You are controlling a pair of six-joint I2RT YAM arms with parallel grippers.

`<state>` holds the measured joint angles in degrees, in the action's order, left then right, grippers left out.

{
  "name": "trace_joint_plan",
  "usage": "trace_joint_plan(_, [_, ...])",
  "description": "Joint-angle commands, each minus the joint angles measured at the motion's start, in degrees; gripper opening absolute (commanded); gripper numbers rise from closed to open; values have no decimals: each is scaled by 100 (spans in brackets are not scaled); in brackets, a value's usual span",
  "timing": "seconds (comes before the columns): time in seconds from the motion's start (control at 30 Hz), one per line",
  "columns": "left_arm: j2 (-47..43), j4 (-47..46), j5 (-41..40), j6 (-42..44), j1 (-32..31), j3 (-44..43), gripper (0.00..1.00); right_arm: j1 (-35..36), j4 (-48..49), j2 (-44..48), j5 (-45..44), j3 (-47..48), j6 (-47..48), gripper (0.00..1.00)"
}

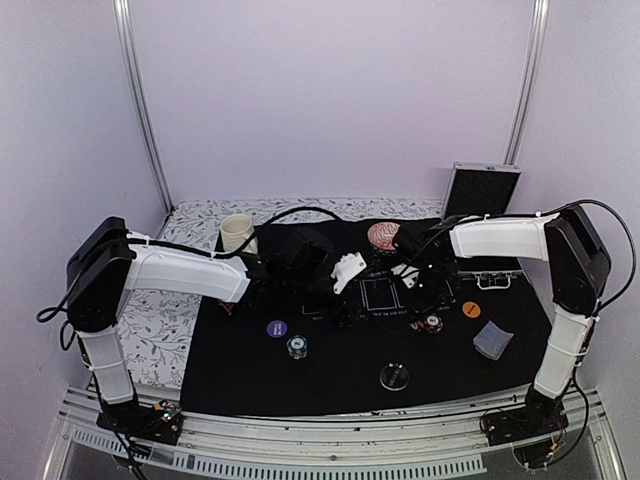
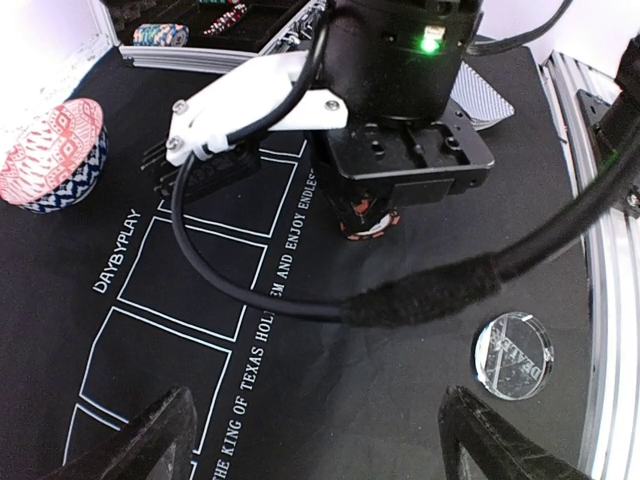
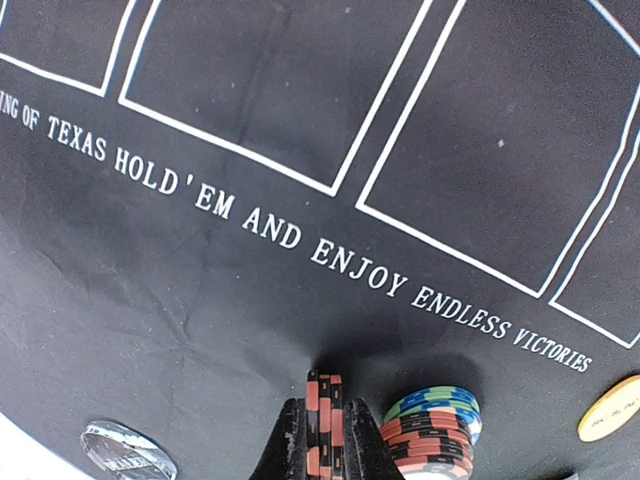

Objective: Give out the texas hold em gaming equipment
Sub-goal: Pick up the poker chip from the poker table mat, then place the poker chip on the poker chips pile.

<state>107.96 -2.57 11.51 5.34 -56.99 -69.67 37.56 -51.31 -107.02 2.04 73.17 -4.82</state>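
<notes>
My right gripper (image 3: 325, 440) is shut on a few red-and-black poker chips (image 3: 324, 415), held on edge just above the black mat. Right beside them sits a striped chip stack (image 3: 432, 425) with blue-green chips at the bottom. In the top view the right gripper (image 1: 425, 310) hangs over that stack (image 1: 431, 324). My left gripper (image 2: 320, 450) is open over bare mat, its fingers (image 2: 140, 440) wide apart, near the mat's middle (image 1: 345, 312). A purple disc (image 1: 277, 327), a second chip stack (image 1: 297, 346), a clear disc (image 1: 394, 376), an orange disc (image 1: 471, 309) and grey-blue cards (image 1: 492, 340) lie on the mat.
A cream mug (image 1: 238, 234) and a red patterned bowl (image 1: 382, 235) stand at the mat's far edge. An open case (image 1: 482, 190) with more chips (image 1: 493, 282) sits at the back right. The right arm's cable (image 2: 420, 295) crosses the left wrist view.
</notes>
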Motion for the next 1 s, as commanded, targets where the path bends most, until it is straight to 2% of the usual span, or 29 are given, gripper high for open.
trace_joint_plan(0.0, [-36, 28, 16, 41, -14, 15, 86, 40, -13, 35, 216, 247, 1, 3])
trace_joint_plan(0.17, [-93, 20, 14, 45, -13, 45, 86, 15, 153, 504, 484, 301, -40, 3])
trace_joint_plan(0.27, [-117, -6, 5, 29, -19, 43, 86, -173, 465, 968, 1032, 117, -149, 2])
trace_joint_plan(0.47, [-56, -81, -208, 367, -237, -151, 86, -1117, 1546, 1995, 2656, -954, -628, 2])
trace_joint_plan(0.67, [402, -295, -437, 750, -582, -690, 86, -2196, 2406, 3025, 3570, -2104, -1062, 3])
trace_joint_plan(0.8, [987, -409, -420, 692, -664, -1094, 86, -2706, 3014, 3298, 4225, -2940, -1219, 3])
trace_joint_plan(0.97, [1596, -305, -508, 600, -751, -1640, 86, -2830, 3732, 3245, 4550, -3599, -1395, 3])
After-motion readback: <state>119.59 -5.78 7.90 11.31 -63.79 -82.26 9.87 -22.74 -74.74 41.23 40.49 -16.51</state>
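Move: The right gripper already has the poker chip pinched on edge, low at the mat. The open left gripper, which it goes to, is about 12 cm to its left and 8 cm higher, roughly level in reach. From the right hand the chip stack stands some 4 cm right, level, the clear disc 10 cm back and 5 cm left, the orange disc 3 cm ahead and 12 cm right. From the left hand, the held chip lies about 12 cm right, 1 cm ahead, 8 cm below. Keep the right fingers shut on the chip and raise it about 10 cm off the mat, first drifting slightly left, then swing right over the chip stack, sinking a little, while rolling the wrist nearly 50 degrees so the fingers tip towards the left gripper. Midway, start the left gripper, wide open, some 8 cm right towards the held chip, easing slightly back, without touching it. ##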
